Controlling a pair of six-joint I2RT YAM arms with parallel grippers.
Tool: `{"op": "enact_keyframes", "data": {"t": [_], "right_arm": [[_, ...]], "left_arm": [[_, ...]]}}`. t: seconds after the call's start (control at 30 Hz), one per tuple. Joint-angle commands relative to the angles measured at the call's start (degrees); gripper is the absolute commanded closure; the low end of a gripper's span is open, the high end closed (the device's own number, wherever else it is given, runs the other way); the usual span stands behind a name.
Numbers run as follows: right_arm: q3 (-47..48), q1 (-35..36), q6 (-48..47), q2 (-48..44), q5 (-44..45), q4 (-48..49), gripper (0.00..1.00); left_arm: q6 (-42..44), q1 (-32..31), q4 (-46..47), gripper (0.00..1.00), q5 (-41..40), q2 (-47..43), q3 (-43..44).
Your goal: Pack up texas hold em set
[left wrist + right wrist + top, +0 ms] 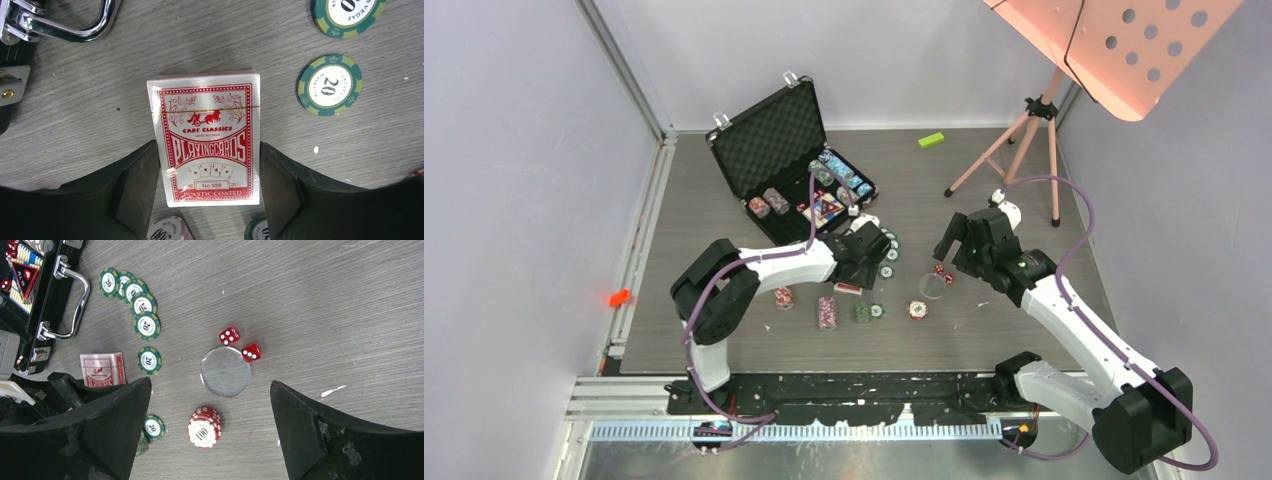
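Observation:
The black briefcase (pixel 769 135) stands open at the back, foam lid up, with chips and cards in its base; its silver handle (pixel 75 25) shows close by. The red-backed card deck (pixel 207 140) lies flat on the table. My left gripper (pixel 209 170) has both fingers pressed against the deck's long sides. My right gripper (pixel 210 385) hangs open above a red chip stack (pixel 204 427), a clear round disc (pixel 225 372) and two red dice (pixel 229 336). Green chips (pixel 142 310) trail toward the case. More chip stacks (pixel 827 312) stand near the front.
A small green block (pixel 931 140) lies at the back of the table. The pink tripod (pixel 1024 140) with its perforated pink panel (pixel 1124 50) stands at the back right. Walls close in on both sides, and a small orange item (pixel 618 297) sits at the left edge.

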Motion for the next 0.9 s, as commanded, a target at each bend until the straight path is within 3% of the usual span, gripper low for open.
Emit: {"op": "enact_keyframes", "data": {"t": [0.0,0.33,0.57,0.77,0.87], "right_arm": [[0.22,-0.27,-0.47,-0.75,0.38,1.78,0.05],[0.66,-0.22,-0.77,-0.13,-0.03,1.95,0.05],[1.08,-0.25,-1.13,-0.28,-0.79,1.99,0.06],[1.10,-0.22,-1.26,-0.36,-2.22,1.95,0.06],[1.06,-0.24,-1.23,-0.58,-3.70,1.94,0.06]], "left_arm": [[1.79,-0.20,-0.64,0.42,-0.66,-0.61,3.12],[5.77,1.95,-1.38,0.44,2.15,-3.52,4.42],[17.35,3.26,-0.64,0.46,-0.59,-7.52,5.00],[24.71,7.52,2.06,0.59,1.89,-10.58,5.46],[26.21,11.49,2.22,0.79,0.50,-11.10,7.29]]}}
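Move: The left hand already pinches the card deck just off or on the table. Its goal, the open case's tray, lies about 16 cm ahead and 8 cm left. The case handle stands some 10 cm ahead and 1 cm left, the single green chip 2 cm ahead and 8 cm right, the row of green chips 7 cm ahead and 9 cm right. From the right hand the deck is about level, 19 cm left and 11 cm below. Still pinching the card deck, the left hand lifts it about 7 cm, forward 5 and left 3, towards the case. ##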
